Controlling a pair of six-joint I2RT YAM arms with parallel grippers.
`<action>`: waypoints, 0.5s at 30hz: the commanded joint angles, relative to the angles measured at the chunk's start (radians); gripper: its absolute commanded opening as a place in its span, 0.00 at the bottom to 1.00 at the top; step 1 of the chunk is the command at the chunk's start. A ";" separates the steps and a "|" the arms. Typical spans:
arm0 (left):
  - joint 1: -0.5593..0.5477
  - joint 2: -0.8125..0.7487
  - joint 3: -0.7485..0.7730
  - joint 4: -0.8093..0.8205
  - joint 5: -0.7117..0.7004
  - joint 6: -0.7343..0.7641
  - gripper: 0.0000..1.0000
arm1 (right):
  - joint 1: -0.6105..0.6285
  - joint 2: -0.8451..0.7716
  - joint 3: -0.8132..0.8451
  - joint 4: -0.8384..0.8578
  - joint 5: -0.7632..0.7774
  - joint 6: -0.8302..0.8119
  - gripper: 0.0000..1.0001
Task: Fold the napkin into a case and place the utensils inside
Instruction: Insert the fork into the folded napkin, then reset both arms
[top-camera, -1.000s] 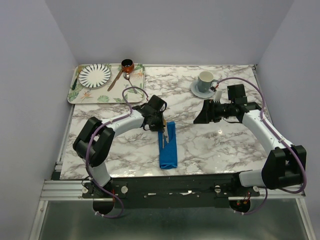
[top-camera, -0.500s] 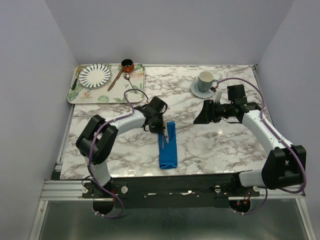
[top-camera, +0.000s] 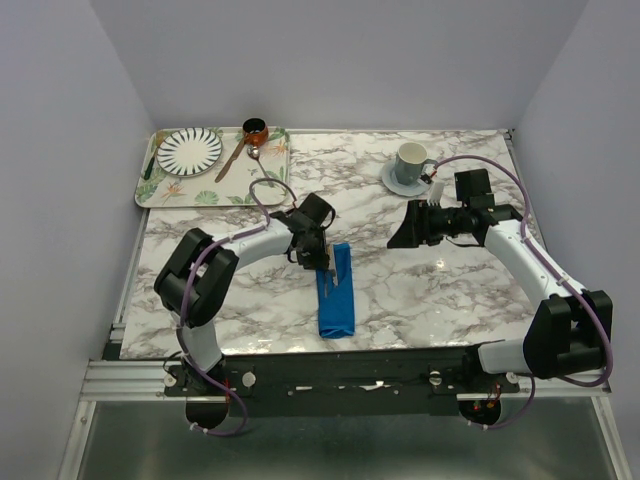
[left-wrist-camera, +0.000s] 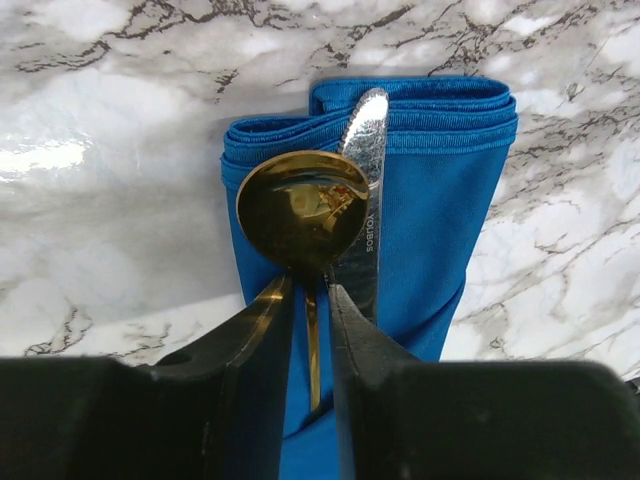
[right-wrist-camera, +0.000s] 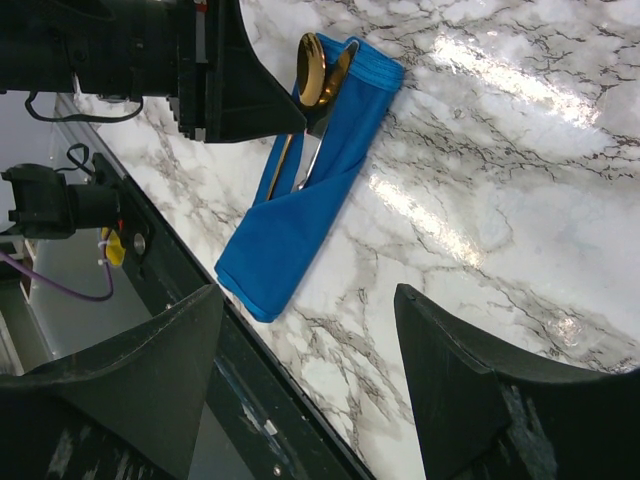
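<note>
The blue napkin (top-camera: 337, 305) lies folded as a long narrow case (left-wrist-camera: 440, 200) near the table's front middle. A gold spoon (left-wrist-camera: 300, 210) and a silver utensil (left-wrist-camera: 366, 135) stick out of its far end, handles tucked into the cloth. My left gripper (left-wrist-camera: 310, 286) hovers over that end, its fingers slightly apart on either side of the gold handle, with a gap showing on both sides. My right gripper (top-camera: 405, 232) stands open above the marble to the right, nothing between its fingers (right-wrist-camera: 180, 340). The case (right-wrist-camera: 300, 210) also shows in the right wrist view.
A floral tray (top-camera: 150, 190) at the back left holds a striped plate (top-camera: 190, 150), a brown-handled spoon (top-camera: 235, 155) and a small brown pot (top-camera: 255, 130). A cup (top-camera: 408, 160) on a saucer (top-camera: 392, 182) stands at the back right.
The left gripper's fingers have parted from the gold spoon's handle, and the left arm has shifted slightly. The right arm has not moved.
</note>
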 joint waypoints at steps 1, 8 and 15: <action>-0.002 -0.039 0.058 -0.048 -0.078 0.038 0.38 | -0.006 -0.015 0.006 -0.021 0.023 -0.014 0.78; -0.001 -0.114 0.120 -0.070 -0.164 0.138 0.55 | -0.006 0.002 0.078 -0.050 0.034 -0.051 0.79; 0.059 -0.223 0.207 -0.061 -0.148 0.405 0.99 | -0.015 -0.008 0.206 -0.090 0.088 -0.114 0.85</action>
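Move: The left hand's slightly parted fingertips still straddle the neck of the gold spoon, whose middle lies about 3 cm back from them and 1 cm below. The silver knife beside it lies some 4 cm back, 3 cm to the right and 2 cm lower. The folded napkin's middle is about 6 cm back, 3 cm right and 2 cm below. From the right hand, the spoon lies about 18 cm left, 3 cm back and 14 cm below. The left fingertips come free of the spoon's neck, the hand rising slowly, then faster, about 8 cm and some 4 cm forward, away from the napkin. Its fingers spread from a third to nearly full opening while the wrist tips them forward about 15-20 degrees. Late on, the empty right hand, its fingers still wide, also lifts about 3 cm and eases 2 cm forward. ##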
